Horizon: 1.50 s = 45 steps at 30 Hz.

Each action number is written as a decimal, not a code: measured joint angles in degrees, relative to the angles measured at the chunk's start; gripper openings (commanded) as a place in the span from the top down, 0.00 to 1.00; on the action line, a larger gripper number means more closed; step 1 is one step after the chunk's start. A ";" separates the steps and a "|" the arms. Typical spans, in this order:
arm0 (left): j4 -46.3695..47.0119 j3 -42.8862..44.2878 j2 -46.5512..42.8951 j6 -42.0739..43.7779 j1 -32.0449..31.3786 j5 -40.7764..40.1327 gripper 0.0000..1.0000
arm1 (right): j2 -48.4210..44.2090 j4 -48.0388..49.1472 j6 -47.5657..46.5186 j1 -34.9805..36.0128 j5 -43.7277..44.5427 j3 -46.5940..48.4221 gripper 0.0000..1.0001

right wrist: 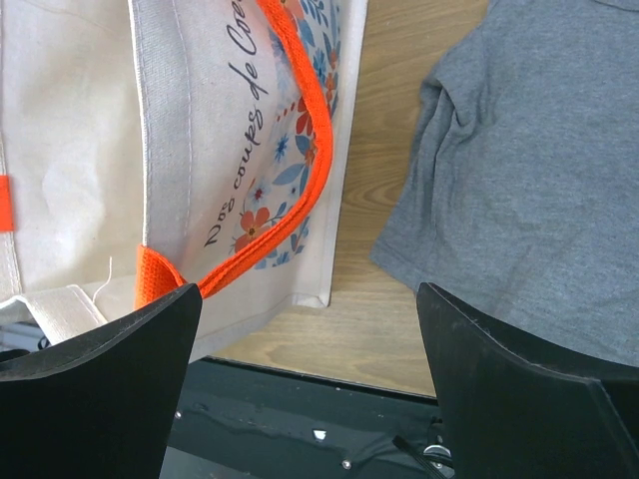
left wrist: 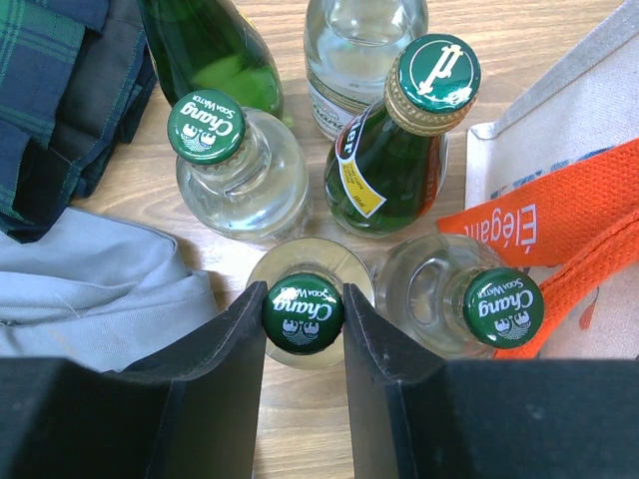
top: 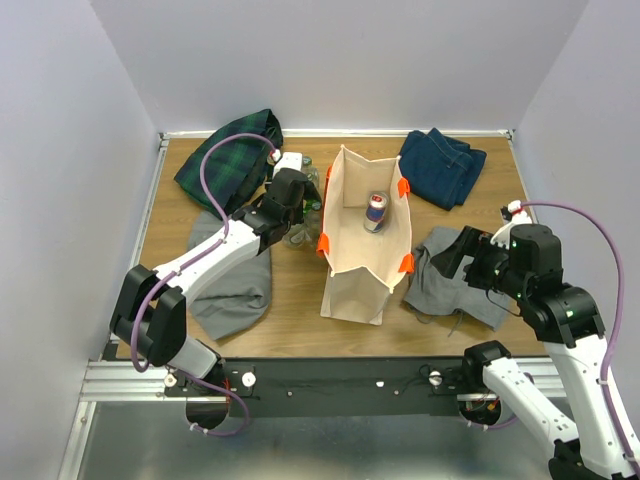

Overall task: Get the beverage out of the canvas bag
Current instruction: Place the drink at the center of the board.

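The beige canvas bag (top: pixel 352 272) with orange handles stands upright mid-table, its mouth open. A blue and red beverage can (top: pixel 375 211) stands inside it. Just left of the bag is a cluster of bottles. My left gripper (top: pixel 293 228) is among them, shut on the green cap of a clear Chang soda-water bottle (left wrist: pixel 303 312) that stands on the table outside the bag. In the left wrist view the bag's orange handle (left wrist: pixel 559 215) lies to the right. My right gripper (top: pixel 455 255) hangs open and empty to the right of the bag (right wrist: pixel 230 120), over grey cloth.
Round the held bottle stand two more Chang bottles (left wrist: pixel 207 127) (left wrist: pixel 502 306), two green bottles (left wrist: pixel 394 165) and a clear one (left wrist: pixel 354 55). A plaid cloth (top: pixel 235 160), a grey cloth (top: pixel 235 285), folded jeans (top: pixel 442 165) and a grey shirt (right wrist: pixel 539 170) lie about.
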 measured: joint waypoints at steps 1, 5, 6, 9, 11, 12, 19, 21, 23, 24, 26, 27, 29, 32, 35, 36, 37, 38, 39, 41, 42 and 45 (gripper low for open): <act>0.00 0.00 0.00 -0.04 0.00 -0.02 0.72 | -0.11 0.00 0.00 0.00 0.00 0.00 0.02; 0.24 -0.24 -0.07 -0.24 0.02 -0.02 0.61 | -0.35 0.00 0.00 0.00 0.00 0.00 0.02; 0.28 -0.28 -0.11 -0.24 0.02 -0.02 0.62 | -0.35 0.00 0.00 0.00 0.00 -0.02 0.02; 0.33 -0.72 -0.59 -0.33 0.02 -0.02 0.62 | -0.42 0.00 0.02 0.00 0.00 -0.11 0.02; 0.28 -1.07 -1.03 -0.48 0.02 -0.02 0.54 | -0.46 0.00 0.02 0.00 0.00 -0.20 0.02; 0.28 -1.25 -1.22 -0.55 0.02 -0.02 0.54 | -0.48 -0.02 0.02 0.00 0.00 -0.22 0.02; -0.17 -1.29 -1.79 -1.11 0.02 -0.26 0.45 | -0.52 -0.02 0.04 0.00 0.00 -0.35 0.02; -0.20 -1.29 -1.97 -1.20 0.00 -0.46 0.44 | -0.52 -0.02 0.04 0.00 0.00 -0.42 0.02; -0.20 -1.29 -1.97 -1.29 0.02 -0.52 0.42 | -0.52 -0.02 0.04 0.00 0.00 -0.48 0.02; -0.24 -1.29 -1.97 -1.31 0.02 -0.59 0.41 | -0.52 -0.04 0.04 0.00 0.00 -0.48 0.02; -0.33 -1.29 -1.97 -1.33 0.02 -0.70 0.40 | -0.57 -0.02 0.04 0.00 0.00 -0.50 0.02; -0.44 -1.27 -1.97 -1.33 0.02 -0.79 0.40 | -0.61 -0.02 0.07 0.00 0.00 -0.50 0.02; -0.90 -1.16 -1.99 -1.36 0.02 -0.85 0.36 | -0.61 -0.02 0.04 0.00 0.00 -0.50 0.02; -2.84 -0.46 -2.40 -1.33 0.00 -0.85 0.24 | -0.61 -0.02 0.07 0.00 0.00 -0.50 0.02; -5.11 1.22 -4.46 -0.76 0.02 -0.87 0.13 | -0.61 -0.02 0.04 0.00 0.00 -0.50 0.02; -5.62 1.79 -5.27 -0.83 0.02 -0.87 0.10 | -0.61 -0.02 0.04 0.00 0.00 -0.50 0.02; -6.69 2.95 -6.93 -0.26 0.02 -0.85 0.05 | -0.61 -0.02 0.04 0.00 0.00 -0.50 0.02; -7.13 3.52 -7.69 -0.35 0.02 -0.85 0.01 | -0.61 0.00 0.04 0.00 -0.02 -0.50 0.02; -7.96 4.96 -9.18 0.04 0.02 -0.81 0.01 | -0.61 0.00 0.04 0.00 -0.02 -0.52 0.02; -8.79 7.30 -11.23 0.61 0.02 -0.68 0.01 | -0.61 0.04 0.04 0.00 -0.02 -0.55 0.02; -9.25 8.48 -11.98 0.92 0.02 -0.55 0.01 | -0.61 0.09 0.04 0.00 -0.04 -0.59 0.02; -11.21 12.94 -13.27 2.51 0.02 1.18 0.01 | -0.55 0.33 0.04 0.00 -0.04 -0.74 0.02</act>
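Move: The left fingers already grip the neck of the nearest clear Chang bottle, whose middle is straight below, about 8 cm down. A second clear bottle stands roughly 6 cm to the right, level with it; a green bottle some 6 cm ahead and 3 cm right; another clear one 5 cm ahead and 4 cm left. The canvas bag's middle is about 16 cm right. From the right hand the gripped bottle lies some 19 cm ahead, 33 cm left and 15 cm down. Slowly at first, the left hand eases barely a centimetre back and left while its fingers open off the bottle's neck; then it climbs fast, straight up off the cap by about 15 cm and drifting some 3 cm back in all. The fingers spread fully wide on the way and the wrist tips them up by roughly 10 degrees. ##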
